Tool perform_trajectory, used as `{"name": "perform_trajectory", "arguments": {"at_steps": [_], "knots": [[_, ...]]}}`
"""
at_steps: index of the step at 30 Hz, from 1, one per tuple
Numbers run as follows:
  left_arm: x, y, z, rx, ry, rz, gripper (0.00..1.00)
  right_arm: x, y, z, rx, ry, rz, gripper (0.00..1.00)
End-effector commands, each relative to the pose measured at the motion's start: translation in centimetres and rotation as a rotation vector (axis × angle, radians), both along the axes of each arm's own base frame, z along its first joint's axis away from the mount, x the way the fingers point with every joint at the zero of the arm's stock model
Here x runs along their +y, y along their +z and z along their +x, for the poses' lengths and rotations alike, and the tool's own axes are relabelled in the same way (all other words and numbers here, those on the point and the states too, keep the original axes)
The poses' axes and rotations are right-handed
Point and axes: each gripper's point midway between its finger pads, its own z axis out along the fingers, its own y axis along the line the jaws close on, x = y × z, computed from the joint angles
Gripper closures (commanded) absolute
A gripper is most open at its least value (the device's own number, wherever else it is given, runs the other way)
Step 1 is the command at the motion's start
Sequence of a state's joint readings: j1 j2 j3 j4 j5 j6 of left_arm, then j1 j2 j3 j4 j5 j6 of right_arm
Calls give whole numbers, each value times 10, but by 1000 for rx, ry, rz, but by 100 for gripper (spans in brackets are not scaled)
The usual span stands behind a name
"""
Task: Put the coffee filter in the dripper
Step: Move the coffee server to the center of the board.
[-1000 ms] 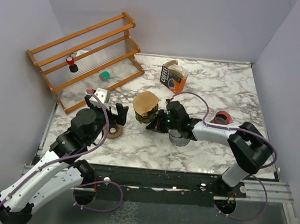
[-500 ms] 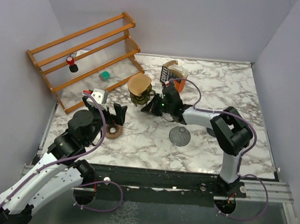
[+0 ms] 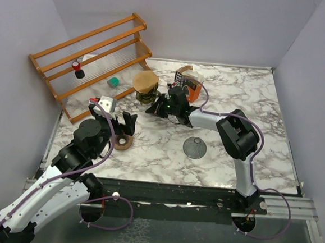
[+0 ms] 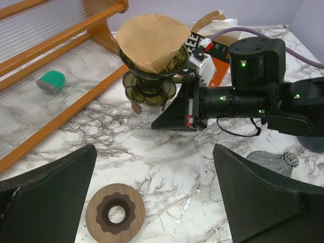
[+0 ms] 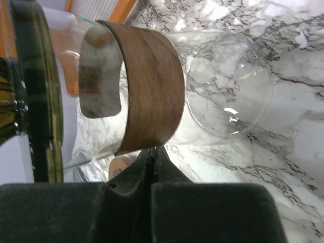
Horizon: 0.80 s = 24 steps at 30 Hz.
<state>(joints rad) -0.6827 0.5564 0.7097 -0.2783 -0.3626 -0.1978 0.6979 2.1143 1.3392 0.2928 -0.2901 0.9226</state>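
Observation:
The brown paper coffee filter (image 3: 145, 81) sits in the dark glass dripper (image 3: 145, 95), which stands near the rack's right end. In the left wrist view the filter (image 4: 151, 43) fills the dripper's (image 4: 148, 81) cone. My right gripper (image 3: 153, 107) is shut, its tips low against the dripper's right side. In the right wrist view the shut tips (image 5: 154, 149) touch a brown wooden band (image 5: 152, 86) with clear glass (image 5: 228, 96) behind it. My left gripper (image 3: 117, 121) is open and empty, nearer and to the left. Its fingers (image 4: 45, 202) frame a wooden ring on the marble below.
A wooden ring (image 3: 122, 142) lies on the marble by my left gripper. An orange coffee box (image 3: 188, 83) stands just right of the dripper. The wooden rack (image 3: 93, 65) fills the back left. A grey disc (image 3: 194, 147) lies mid-table.
The dripper with the filter has slid up and to the left across the table, my shut right gripper following against it. The left arm has stayed put.

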Motion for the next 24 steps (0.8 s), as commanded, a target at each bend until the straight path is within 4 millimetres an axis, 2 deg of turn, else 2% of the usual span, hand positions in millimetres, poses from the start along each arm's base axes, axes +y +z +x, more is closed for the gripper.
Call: {"name": "perform_trajectory", "arguments": {"at_steps": [1,4,8,12,14,22,24], "knots": [[8,-3,1,-4,39,6,1,-12,10,-8,-28,19,-19,100],[9,-2,0,-6,39,0,1,-24,17,-21,-34,36,-56,100],[8,-1,-1,-8,32,-3,1,-51,36,-39,-74,20,-107,99],[7,1,-2,-11,24,-11,1,-85,54,-59,-108,3,-205,90],[7,1,-2,-12,24,-14,1,-107,62,-67,-128,-19,-279,81],[2,2,-3,-12,1,-19,1,-209,125,-89,-309,-237,-521,64],[0,0,-3,-9,-13,-17,1,-233,143,-94,-354,-282,-584,63]]}}
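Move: Right at the closed right fingertips, the coffee server, with dripper and filter on top, stands about 5 cm ahead and 1 cm left, its middle near fingertip height. The filter box is some 14 cm ahead and 15 cm right; the grey mesh cone about 10 cm back, 19 cm right and 7 cm below; the wooden ring 10 cm back, 9 cm left. From the left hand, the server lies roughly 19 cm ahead, 8 cm right and 21 cm below. Backing off from the server's wooden collar, the right hand's shut fingertips come free, going back and to the right nearly level at first, then climbing steeply, mostly rightwards and up towards the space over the grey mesh cone, ending about 16 cm right, 14 cm up and 9 cm back. On the way the fingers open to roughly a third and swing some 25 degrees from pointing left towards forward. ##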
